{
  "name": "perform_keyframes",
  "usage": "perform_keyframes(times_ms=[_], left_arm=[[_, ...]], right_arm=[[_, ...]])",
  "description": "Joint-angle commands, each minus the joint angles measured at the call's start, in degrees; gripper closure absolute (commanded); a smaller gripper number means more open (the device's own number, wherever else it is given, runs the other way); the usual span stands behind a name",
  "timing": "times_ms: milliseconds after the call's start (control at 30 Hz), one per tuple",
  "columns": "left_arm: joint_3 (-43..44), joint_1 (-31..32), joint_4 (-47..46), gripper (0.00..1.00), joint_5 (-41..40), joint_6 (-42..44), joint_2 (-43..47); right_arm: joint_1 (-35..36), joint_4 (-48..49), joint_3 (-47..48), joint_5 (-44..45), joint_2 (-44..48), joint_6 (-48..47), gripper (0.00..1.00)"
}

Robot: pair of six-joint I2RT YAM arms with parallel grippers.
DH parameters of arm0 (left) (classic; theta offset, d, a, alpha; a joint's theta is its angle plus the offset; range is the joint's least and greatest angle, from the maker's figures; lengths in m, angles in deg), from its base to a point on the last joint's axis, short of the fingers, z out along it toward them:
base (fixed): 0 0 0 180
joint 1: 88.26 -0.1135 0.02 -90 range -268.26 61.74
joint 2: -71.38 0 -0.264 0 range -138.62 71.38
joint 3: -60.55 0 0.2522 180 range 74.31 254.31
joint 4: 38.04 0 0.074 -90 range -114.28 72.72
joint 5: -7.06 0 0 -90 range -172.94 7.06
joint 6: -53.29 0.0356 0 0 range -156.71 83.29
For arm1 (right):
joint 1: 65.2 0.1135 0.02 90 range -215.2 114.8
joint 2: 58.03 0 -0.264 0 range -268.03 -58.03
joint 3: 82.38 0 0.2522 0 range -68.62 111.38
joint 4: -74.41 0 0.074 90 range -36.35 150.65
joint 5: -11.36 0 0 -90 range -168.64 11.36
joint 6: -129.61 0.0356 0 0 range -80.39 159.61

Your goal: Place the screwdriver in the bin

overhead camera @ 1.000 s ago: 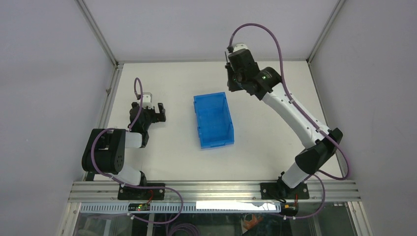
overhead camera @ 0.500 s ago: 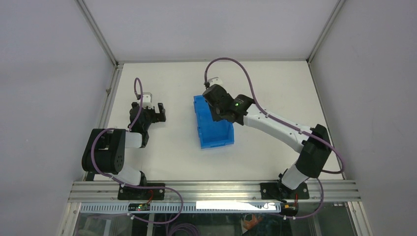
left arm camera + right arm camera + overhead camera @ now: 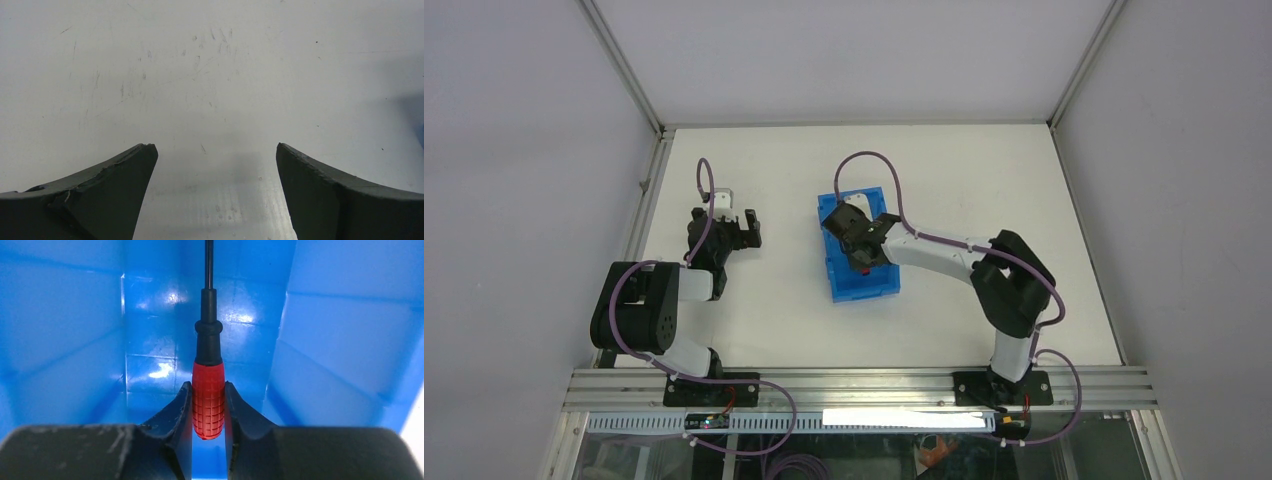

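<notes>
The blue bin (image 3: 856, 282) sits mid-table. My right gripper (image 3: 864, 262) reaches down inside it, shut on the screwdriver. In the right wrist view the screwdriver's red handle (image 3: 208, 401) is clamped between both fingers, its black shaft pointing away along the bin's floor (image 3: 155, 347), with blue walls on either side. My right gripper (image 3: 208, 390) holds it just above the floor; whether the tip touches is hidden. My left gripper (image 3: 736, 228) rests to the left of the bin, open; in its wrist view my left gripper (image 3: 215, 150) has only bare table between the fingers.
White tabletop (image 3: 944, 170) ringed by a metal frame, grey walls behind and to the sides. The right arm's purple cable (image 3: 864, 165) loops above the bin's far end.
My right arm came down into the bin from above its far end, carrying the screwdriver. The left arm stayed still.
</notes>
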Motion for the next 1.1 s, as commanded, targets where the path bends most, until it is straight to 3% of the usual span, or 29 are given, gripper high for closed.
perform_keyframes(times_ms=[0, 100, 200, 533, 667, 733, 767, 800, 833, 1067], left_arm=[[0.0, 0.3, -1.6, 0.01, 0.3, -1.1, 1.7], [0.0, 0.3, -1.6, 0.01, 0.4, -1.1, 1.7], [0.0, 0.3, -1.6, 0.01, 0.4, -1.1, 1.6], [0.0, 0.3, -1.6, 0.01, 0.4, -1.1, 1.7], [0.0, 0.3, -1.6, 0.01, 0.4, -1.0, 1.7], [0.0, 0.3, -1.6, 0.01, 0.4, -1.1, 1.7], [0.0, 0.3, -1.6, 0.01, 0.4, -1.1, 1.6], [0.0, 0.2, -1.6, 0.01, 0.4, -1.1, 1.7], [0.0, 0.2, -1.6, 0.01, 0.4, -1.1, 1.6], [0.0, 0.3, -1.6, 0.01, 0.4, -1.1, 1.7]], right_arm=[[0.3, 4.5, 0.2, 0.0, -1.5, 3.6, 0.75], [0.3, 4.3, 0.2, -0.1, -2.6, 4.3, 0.73], [0.3, 3.4, 0.8, -0.5, -2.4, 4.8, 0.65], [0.3, -1.3, 8.5, 5.9, 5.7, -1.5, 0.48], [0.2, -1.5, 10.7, 9.5, 9.8, -6.3, 0.32], [-0.1, -1.3, 10.8, 10.8, 11.9, -8.7, 0.21], [-0.6, -1.6, 10.8, 11.4, 12.8, -9.8, 0.11], [-1.3, -1.9, 10.6, 11.8, 13.9, -10.4, 0.03], [-2.5, -2.4, 10.2, 12.0, 14.8, -10.8, 0.01], [-20.4, -3.7, 2.9, 6.5, 25.7, -11.9, 0.01]])
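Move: The right hand, fingers already down inside the bin, still grips the screwdriver by its red handle; the tool's middle is about 3 cm ahead and level. The bin's middle lies some 4 cm ahead and 3 cm below, with its near wall about 7 cm behind the hand and its right wall's middle roughly 7 cm right and 5 cm ahead. From the idle left hand the bin's middle is about 29 cm to the right and 7 cm back. Down about 2 cm farther into the bin goes the right hand, its fingers opening to let go of the screwdriver's handle. It then climbs out some 19 cm while drifting forward, the fingers spreading wide and tilting up by about 20 degrees, and finally swings right, away from the bin's middle. ##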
